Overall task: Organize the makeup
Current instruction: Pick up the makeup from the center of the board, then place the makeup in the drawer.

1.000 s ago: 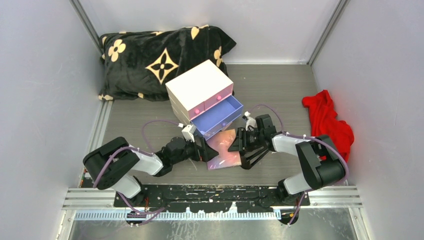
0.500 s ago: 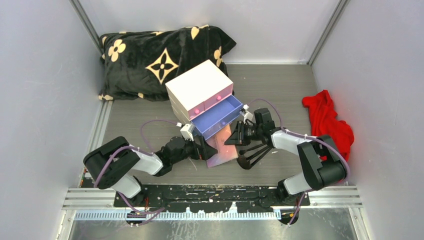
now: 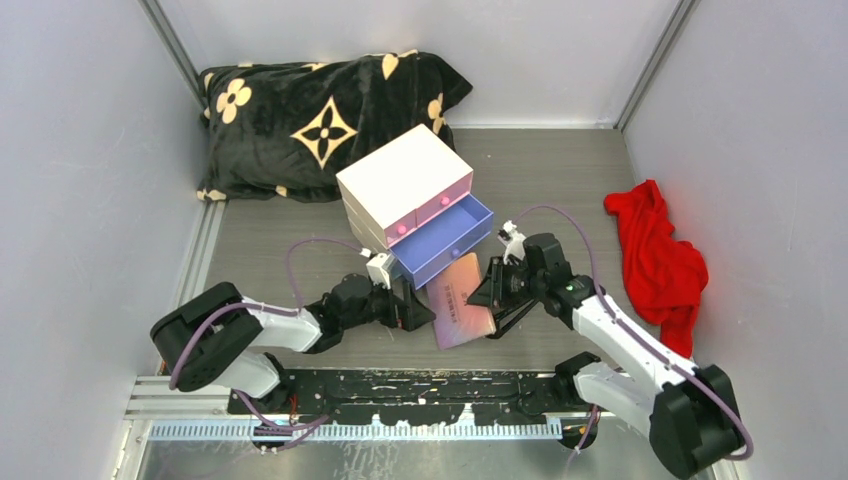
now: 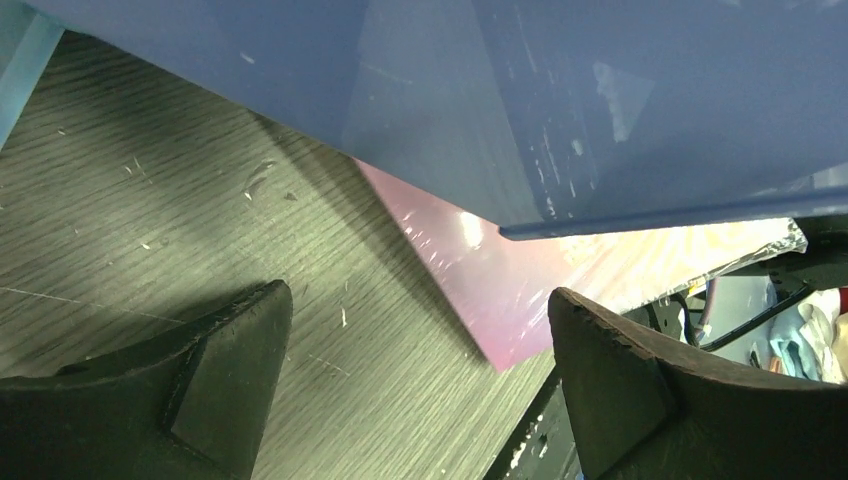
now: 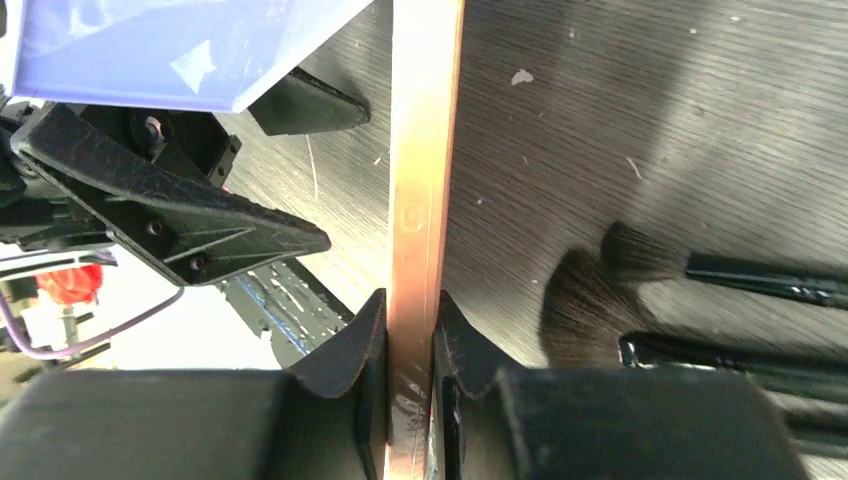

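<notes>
My right gripper (image 5: 410, 320) is shut on the edge of the flat iridescent pink palette (image 5: 420, 190), which I see edge-on between its pads. From above, the palette (image 3: 460, 302) stands tilted just in front of the open blue drawer (image 3: 447, 237), with the right gripper (image 3: 492, 297) at its right side. My left gripper (image 4: 415, 310) is open low over the table, the palette's corner (image 4: 530, 300) lying beyond its fingers under the drawer's bottom (image 4: 560, 90). Black-handled brushes (image 5: 600, 290) lie on the table to the right of the palette.
The cream drawer box (image 3: 403, 180) with pink drawers stands mid-table, its blue drawer pulled out toward the arms. A black patterned pillow (image 3: 300, 115) lies at the back left. A red cloth (image 3: 655, 255) lies at the right wall.
The right gripper closed on the palette and raised it from flat to tilted, shifting slightly right. The right arm's elbow swung down and right. The left gripper stayed open.
</notes>
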You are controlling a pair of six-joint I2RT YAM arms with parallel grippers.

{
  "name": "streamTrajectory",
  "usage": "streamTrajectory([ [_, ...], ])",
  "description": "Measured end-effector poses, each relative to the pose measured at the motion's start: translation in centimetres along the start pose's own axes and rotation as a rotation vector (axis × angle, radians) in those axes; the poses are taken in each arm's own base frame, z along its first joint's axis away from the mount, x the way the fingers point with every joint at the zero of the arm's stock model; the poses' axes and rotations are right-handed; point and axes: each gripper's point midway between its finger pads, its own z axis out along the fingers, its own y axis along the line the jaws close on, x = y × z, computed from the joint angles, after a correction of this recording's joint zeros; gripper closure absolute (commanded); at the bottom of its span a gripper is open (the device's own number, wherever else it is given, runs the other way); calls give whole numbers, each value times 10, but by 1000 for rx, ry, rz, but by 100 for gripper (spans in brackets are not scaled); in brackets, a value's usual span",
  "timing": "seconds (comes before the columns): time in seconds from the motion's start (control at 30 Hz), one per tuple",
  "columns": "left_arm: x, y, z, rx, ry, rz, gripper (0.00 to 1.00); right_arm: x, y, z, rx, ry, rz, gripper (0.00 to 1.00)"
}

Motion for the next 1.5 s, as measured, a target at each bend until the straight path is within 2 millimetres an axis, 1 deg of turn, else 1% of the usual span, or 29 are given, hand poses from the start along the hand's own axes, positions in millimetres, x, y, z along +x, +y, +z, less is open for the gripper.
streamTrajectory([
  [0.07, 1, 0, -2, -6, 13, 7, 0, 0, -1, -8, 23, -23, -24, 99],
  [0.3, 3, 1, -6, -19, 26, 7, 0, 1, -6, -20, 80, -58, -16, 99],
  [0.4, 2, 4, -9, -26, 20, 3, 0, 1, -8, -28, 113, -88, -14, 99],
  [0.63, 0, 11, -17, -55, 25, 9, 0, -8, -7, -61, 212, -174, -22, 99],
  [0.73, 1, 13, -19, -63, 31, 15, 0, -20, 4, -80, 227, -231, -33, 99],
  [0.8, 2, 13, -20, -66, 35, 18, 0, -32, 17, -94, 219, -281, -42, 99],
  [0.93, 3, 14, -21, -69, 41, 29, 0, -59, 50, -124, 175, -388, -50, 99],
  [1.07, 3, 14, -23, -73, 45, 31, 0, -79, 73, -140, 115, -481, -34, 99],
  [1.13, 3, 15, -23, -74, 47, 33, 0, -87, 82, -146, 88, -525, -21, 99],
  [1.27, 4, 15, -24, -75, 48, 38, 0, -95, 88, -157, 59, -600, 29, 99],
  [1.33, 4, 15, -24, -75, 49, 42, 0, -100, 90, -162, 34, -659, 81, 99],
  [1.5, 4, 15, -24, -73, 53, 54, 0, -109, 81, -169, -15, -797, 263, 99],
])
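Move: The palette is already pinched near its right edge by the right hand. From that hand the open blue drawer lies about 11 cm ahead and 7 cm to the left, roughly level in height. The cabinet's body is some 20 cm ahead and 15 cm left, and the brushes lie about 7 cm to the right, about level fore and aft and 8 cm below. From the idle left hand the drawer is about 11 cm ahead, 4 cm right and a little above. The palette, kept pinched in the right hand's steady grip, is drawn to the right away from the blue drawer's front, then carried steeply up, some 20 cm in all. Near the top the wrist turns clockwise and tips the fingers up, swinging the palette round by roughly 45 degrees while drifting farther right. The left hand, still open and empty, backs off about 3 cm to its left. ##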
